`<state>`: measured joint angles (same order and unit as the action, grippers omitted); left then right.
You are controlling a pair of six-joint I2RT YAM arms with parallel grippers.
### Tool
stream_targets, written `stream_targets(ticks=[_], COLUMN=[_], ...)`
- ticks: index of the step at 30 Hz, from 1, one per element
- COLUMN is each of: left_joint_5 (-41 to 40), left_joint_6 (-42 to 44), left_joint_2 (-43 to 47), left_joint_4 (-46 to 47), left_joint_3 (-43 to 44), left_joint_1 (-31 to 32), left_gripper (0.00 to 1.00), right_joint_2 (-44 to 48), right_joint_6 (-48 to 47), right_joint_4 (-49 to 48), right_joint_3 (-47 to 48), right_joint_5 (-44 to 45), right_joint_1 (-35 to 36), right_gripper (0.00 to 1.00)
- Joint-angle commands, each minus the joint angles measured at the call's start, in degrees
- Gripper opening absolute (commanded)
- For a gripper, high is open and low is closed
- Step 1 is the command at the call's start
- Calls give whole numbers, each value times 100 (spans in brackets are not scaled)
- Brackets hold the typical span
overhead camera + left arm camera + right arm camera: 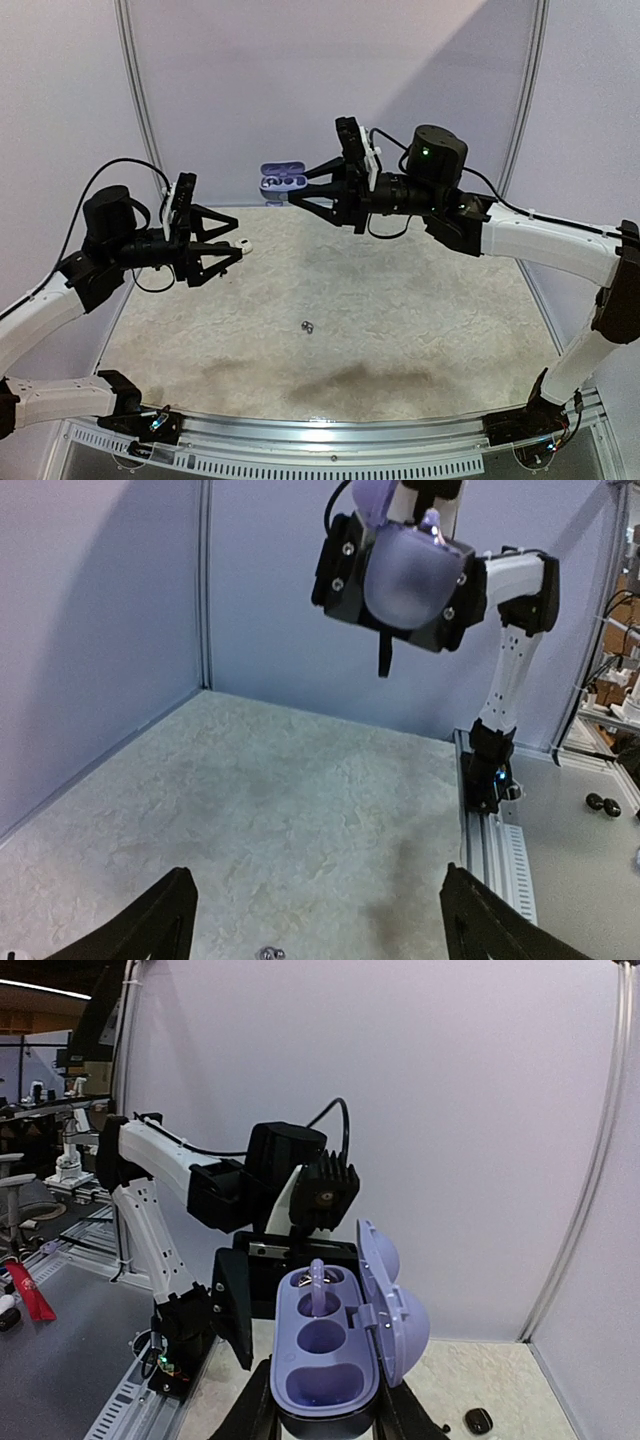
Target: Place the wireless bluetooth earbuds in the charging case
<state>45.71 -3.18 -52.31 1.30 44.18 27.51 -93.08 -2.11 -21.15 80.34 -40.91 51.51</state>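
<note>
My right gripper (292, 192) is shut on the open lavender charging case (281, 181), held high above the back of the table. In the right wrist view the case (323, 1355) sits between my fingers with its lid (386, 1300) swung to the right. One earbud (318, 1282) with a lavender stem sits in the far wells; the near wells are empty. My left gripper (238, 250) hangs open just left of and below the case, with nothing between its fingers (160, 920). A silvery earbud (308, 326) lies on the table, also visible at the bottom edge of the left wrist view as the earbud (270, 953).
A small white piece (245, 243) shows at my left fingertip; I cannot tell what it is. A black case (478, 1420) lies on the table by the wall. The metal rail (330, 440) runs along the near edge. White walls enclose the table.
</note>
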Motion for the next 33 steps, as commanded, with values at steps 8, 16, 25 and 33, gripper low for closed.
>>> stream_targets(ticks=[8,16,25,33], left_joint_5=[39,-29,-106,-162], left_joint_6=[-754,-718,-575,-528], left_joint_2=[405,326,162,169], left_joint_4=[2177,2330,2340,2296], left_joint_3=[-678,-703,-587,-560], left_joint_1=[217,386,604,624], left_gripper=[69,64,48,46], right_joint_2=[-867,-1128,-1191,-1178], right_joint_6=[-25,-9,22,-8], right_joint_4=[-96,-74,-22,88], right_joint_3=[811,984,967,889], right_joint_5=[-596,-697,-727,-691], right_joint_1=[345,411,431,436], right_gripper=[0,0,0,0])
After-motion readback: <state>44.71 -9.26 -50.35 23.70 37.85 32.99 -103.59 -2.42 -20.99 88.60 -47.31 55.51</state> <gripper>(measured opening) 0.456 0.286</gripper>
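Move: The purple earbud standing in the charging case is about 7 cm to the right of the left hand's open, empty fingers, level with them fore and aft, and roughly 9 cm above. Its open lid stands some 9 cm right, 3 cm ahead and 10 cm up; a loose earbud lies on the table about 11 cm right, 4 cm ahead and 31 cm below. From the right hand, which holds the case, the left fingers are about 11 cm left, level fore and aft and 9 cm below, the cased earbud 4 cm left. Keeping its grip on the case, the right hand brings the earbud end to the left fingers, about 5 cm left while sinking and drawing back some, and turning roughly 10 degrees counter-clockwise. The left hand rises about 4 cm and draws back 3, tips its fingers up, then edges slightly right towards the earbud as they close to about half open; no touch on it can be seen. ##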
